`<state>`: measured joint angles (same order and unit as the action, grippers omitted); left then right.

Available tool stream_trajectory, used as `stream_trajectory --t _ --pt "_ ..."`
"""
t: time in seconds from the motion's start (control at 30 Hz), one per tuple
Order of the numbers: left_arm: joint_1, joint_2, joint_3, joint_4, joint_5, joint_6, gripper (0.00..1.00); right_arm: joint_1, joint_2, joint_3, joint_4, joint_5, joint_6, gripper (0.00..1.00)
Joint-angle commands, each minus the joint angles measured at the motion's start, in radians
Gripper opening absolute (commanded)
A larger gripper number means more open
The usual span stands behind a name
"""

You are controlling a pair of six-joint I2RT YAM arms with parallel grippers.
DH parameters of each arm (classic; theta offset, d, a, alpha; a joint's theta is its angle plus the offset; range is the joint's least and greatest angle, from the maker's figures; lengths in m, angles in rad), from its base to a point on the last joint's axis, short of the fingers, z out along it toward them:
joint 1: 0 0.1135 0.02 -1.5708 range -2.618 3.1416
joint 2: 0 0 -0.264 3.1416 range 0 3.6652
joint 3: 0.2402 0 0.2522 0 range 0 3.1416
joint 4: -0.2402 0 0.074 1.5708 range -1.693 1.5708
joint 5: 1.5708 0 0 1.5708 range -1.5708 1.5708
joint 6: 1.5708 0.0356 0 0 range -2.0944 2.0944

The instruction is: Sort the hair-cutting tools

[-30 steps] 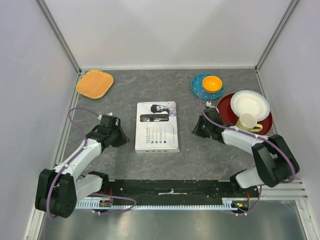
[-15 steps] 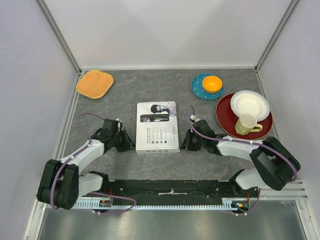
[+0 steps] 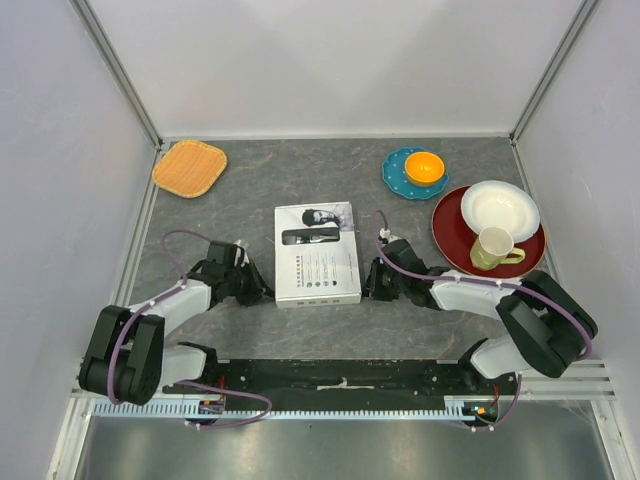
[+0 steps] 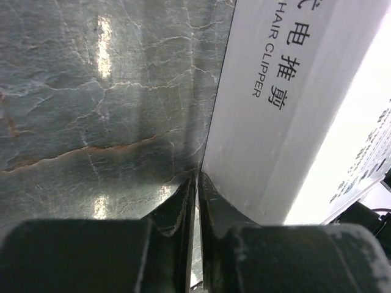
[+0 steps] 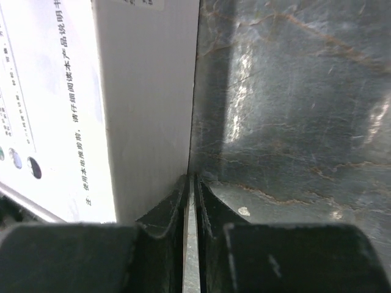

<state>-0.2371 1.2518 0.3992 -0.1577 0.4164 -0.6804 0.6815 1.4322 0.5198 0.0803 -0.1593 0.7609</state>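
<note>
No hair-cutting tools are in view. A closed white box (image 3: pixel 316 255) printed "HAIR CLIPPER" lies flat mid-table. My left gripper (image 3: pixel 266 292) sits low at the box's left side near its front corner. In the left wrist view its tips (image 4: pixel 197 177) meet the foot of the box wall (image 4: pixel 275 122), with only a hairline slit between the jaws. My right gripper (image 3: pixel 369 285) mirrors it at the box's right side. Those tips (image 5: pixel 190 179) touch the bottom edge of the white wall (image 5: pixel 146 110), jaws almost together. Neither gripper has anything visible between its fingers.
An orange woven mat (image 3: pixel 189 167) lies at the back left. A teal plate (image 3: pixel 397 172) with an orange bowl (image 3: pixel 424 166) is at the back right. Nearer on the right, a red plate (image 3: pixel 452 236) carries a white bowl (image 3: pixel 499 208) and a cup (image 3: pixel 492 247).
Both arms swung inward from about a hand's width away until their tips reached the box's two sides, and both pairs of jaws narrowed. The box shifted slightly right.
</note>
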Motion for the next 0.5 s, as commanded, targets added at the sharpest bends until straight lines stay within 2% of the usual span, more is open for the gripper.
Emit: stream_trajectory --t 0.0,0.03,0.1,0.13,0.17,0.23,0.27,0.33,0.37,0.43,0.47 --pt "-0.028 -0.061 0.032 -0.012 -0.013 -0.016 0.16 0.047 -0.022 0.100 -0.146 0.182 0.020 0.18" --pt "-0.028 -0.115 0.044 -0.073 -0.086 -0.021 0.23 0.047 -0.041 0.117 -0.221 0.299 0.017 0.20" --pt "-0.028 -0.172 0.082 -0.141 -0.149 -0.030 0.33 0.047 -0.108 0.126 -0.273 0.395 0.020 0.28" --pt "-0.028 -0.230 0.098 -0.205 -0.210 -0.031 0.41 0.047 -0.133 0.140 -0.327 0.433 0.014 0.31" --pt "-0.028 -0.256 0.130 -0.236 -0.238 -0.033 0.45 0.047 -0.179 0.149 -0.356 0.516 0.011 0.38" --pt "-0.028 -0.311 0.164 -0.296 -0.312 -0.030 0.55 0.047 -0.222 0.183 -0.430 0.581 -0.015 0.45" --pt "-0.028 -0.359 0.180 -0.346 -0.332 -0.019 0.58 0.047 -0.266 0.195 -0.448 0.642 -0.027 0.55" --pt "-0.028 -0.400 0.234 -0.396 -0.375 -0.002 0.68 0.047 -0.312 0.229 -0.505 0.694 -0.050 0.67" --pt "-0.028 -0.438 0.272 -0.443 -0.386 0.024 0.75 0.049 -0.361 0.239 -0.516 0.727 -0.083 0.79" --pt "-0.028 -0.471 0.317 -0.488 -0.413 0.042 0.84 0.047 -0.416 0.267 -0.540 0.756 -0.113 0.96" --pt "-0.027 -0.482 0.363 -0.534 -0.413 0.059 0.86 0.047 -0.467 0.276 -0.545 0.765 -0.148 0.98"
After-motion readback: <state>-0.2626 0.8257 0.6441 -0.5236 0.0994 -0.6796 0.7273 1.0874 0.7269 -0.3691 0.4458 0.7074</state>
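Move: The closed clipper box sits between the hands, its middle about 9 cm ahead and 10 cm to the right of the left hand, barely above fingertip height; from the right hand it is roughly 9 cm ahead and 10 cm left. The wooden board lies some 26 cm ahead and 17 cm left of the left hand. From the right hand, the orange bowl is about 25 cm ahead and 11 cm right, the red plate 12 cm ahead and 25 cm right. Lift both grippers off the box's lower side edges near its front corners, raising each about 12 cm. Ease the left a little out left and forward, and draw the right some 8 cm to its right and forward, away from the box. Open both sets of nearly shut fingers wide, tipping the fingers up and forward about 20 degrees. ##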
